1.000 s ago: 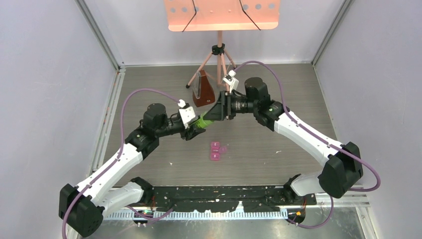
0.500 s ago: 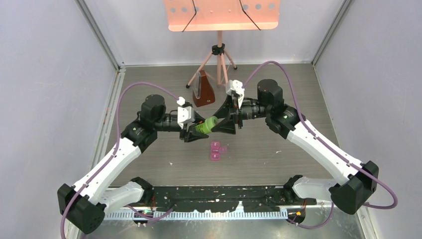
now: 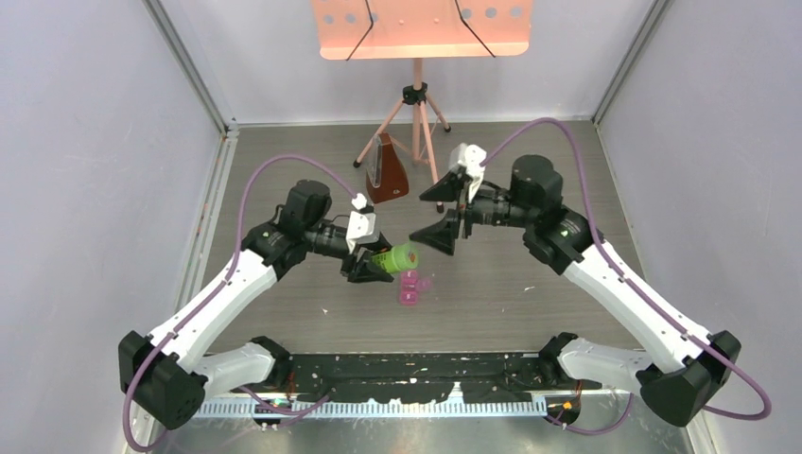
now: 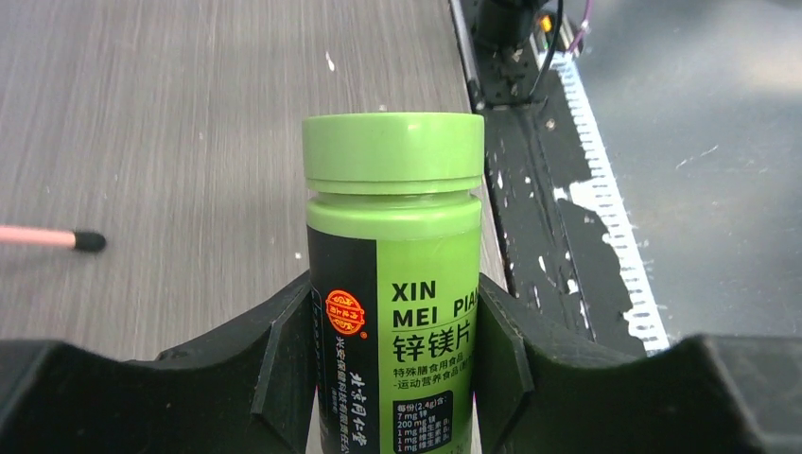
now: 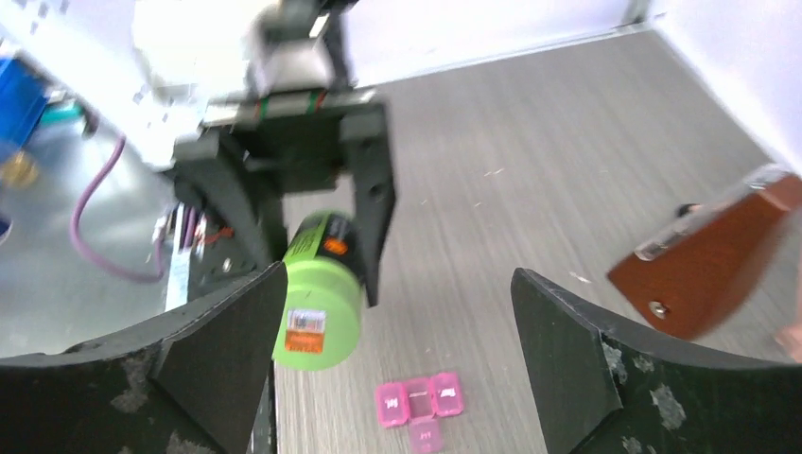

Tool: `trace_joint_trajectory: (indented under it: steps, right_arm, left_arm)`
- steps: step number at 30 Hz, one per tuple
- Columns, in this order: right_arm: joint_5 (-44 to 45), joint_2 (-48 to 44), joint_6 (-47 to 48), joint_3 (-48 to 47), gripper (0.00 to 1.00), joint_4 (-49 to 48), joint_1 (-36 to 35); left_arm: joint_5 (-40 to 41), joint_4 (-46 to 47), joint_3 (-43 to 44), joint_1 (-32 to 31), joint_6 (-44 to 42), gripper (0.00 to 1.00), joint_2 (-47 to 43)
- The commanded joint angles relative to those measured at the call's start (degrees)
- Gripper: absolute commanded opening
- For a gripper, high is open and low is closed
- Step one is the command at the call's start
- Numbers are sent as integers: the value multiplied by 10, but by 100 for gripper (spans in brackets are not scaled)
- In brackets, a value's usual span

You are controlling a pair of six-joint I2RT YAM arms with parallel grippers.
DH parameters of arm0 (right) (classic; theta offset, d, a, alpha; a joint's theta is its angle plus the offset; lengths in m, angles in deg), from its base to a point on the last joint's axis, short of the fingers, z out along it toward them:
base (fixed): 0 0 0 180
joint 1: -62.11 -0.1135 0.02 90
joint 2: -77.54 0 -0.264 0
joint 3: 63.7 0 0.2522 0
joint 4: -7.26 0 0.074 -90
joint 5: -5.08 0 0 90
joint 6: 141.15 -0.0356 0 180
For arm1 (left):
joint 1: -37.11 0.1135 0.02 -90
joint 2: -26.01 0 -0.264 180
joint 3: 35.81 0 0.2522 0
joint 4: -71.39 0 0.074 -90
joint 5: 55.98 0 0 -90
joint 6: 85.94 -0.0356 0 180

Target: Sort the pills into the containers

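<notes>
My left gripper (image 3: 378, 260) is shut on a green bottle (image 3: 397, 256) with its green cap on, held level well above the table. In the left wrist view the bottle (image 4: 392, 218) fills the gap between the fingers (image 4: 284, 350). The pink pill box (image 3: 409, 287), the containers, lies on the table below the bottle's cap end. In the right wrist view the pill box (image 5: 421, 399) has its middle lid flipped open. My right gripper (image 3: 418, 216) hangs open, apart from the bottle (image 5: 320, 293), which sits near its left finger (image 5: 236, 331). No pills are in view.
A brown metronome (image 3: 386, 172) stands behind the grippers, also seen at the right in the right wrist view as the metronome (image 5: 709, 260). A pink music stand's tripod (image 3: 416, 104) is at the back. Grey walls close in both sides.
My right gripper has let go of the bottle's cap end, opened wide and drawn back to the right. The left arm has carried the bottle nearer the pill box.
</notes>
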Motion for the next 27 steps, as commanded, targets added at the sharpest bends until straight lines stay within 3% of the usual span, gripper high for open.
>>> trace_joint_trajectory:
  steps: [1,6,8,12,27]
  right_arm:
    - [107,-42,-129,12,96,-94,1]
    - [244,-42,-266,8,99,-57,-21]
    - [269,-20,-320,-6,93,-13,-29]
    - [294,32,-407,-28,92,49,-44]
    - [215,103,-542,6,99,-58,-50]
  left_arm:
    - [87,72,-45,-5,18,0,-53]
    - [198,175,-95,-6,46,0,-86]
    - [235,200,-106,-8,47,0,-97]
    - [273,210,-110,-9,41,0,-106]
    - [306,230,-122,-9,58,0,-117]
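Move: The left hand holds the green bottle lying over to the right, its lid about 5 cm to the right of that hand and 1 cm above it. From the open right hand the lid lies roughly 5 cm back, 4 cm to the left and 5 cm below. The pink pill box on the table is some 1 cm back, 4 cm left and 30 cm below the right hand, and the loose pink compartment is about 4 cm to the right of the box. Keeping its grip on the bottle, the left hand dips slightly, then carries it forward about 7 cm and a little left, swinging counter-clockwise towards the right gripper. The right hand, fingers staying wide open, first lifts about 3 cm off, then goes down past its starting height, forward and slightly left, rolling some 50 degrees about its pointing line and turning clockwise to bring its fingers close up to the lid for a fresh grip. ##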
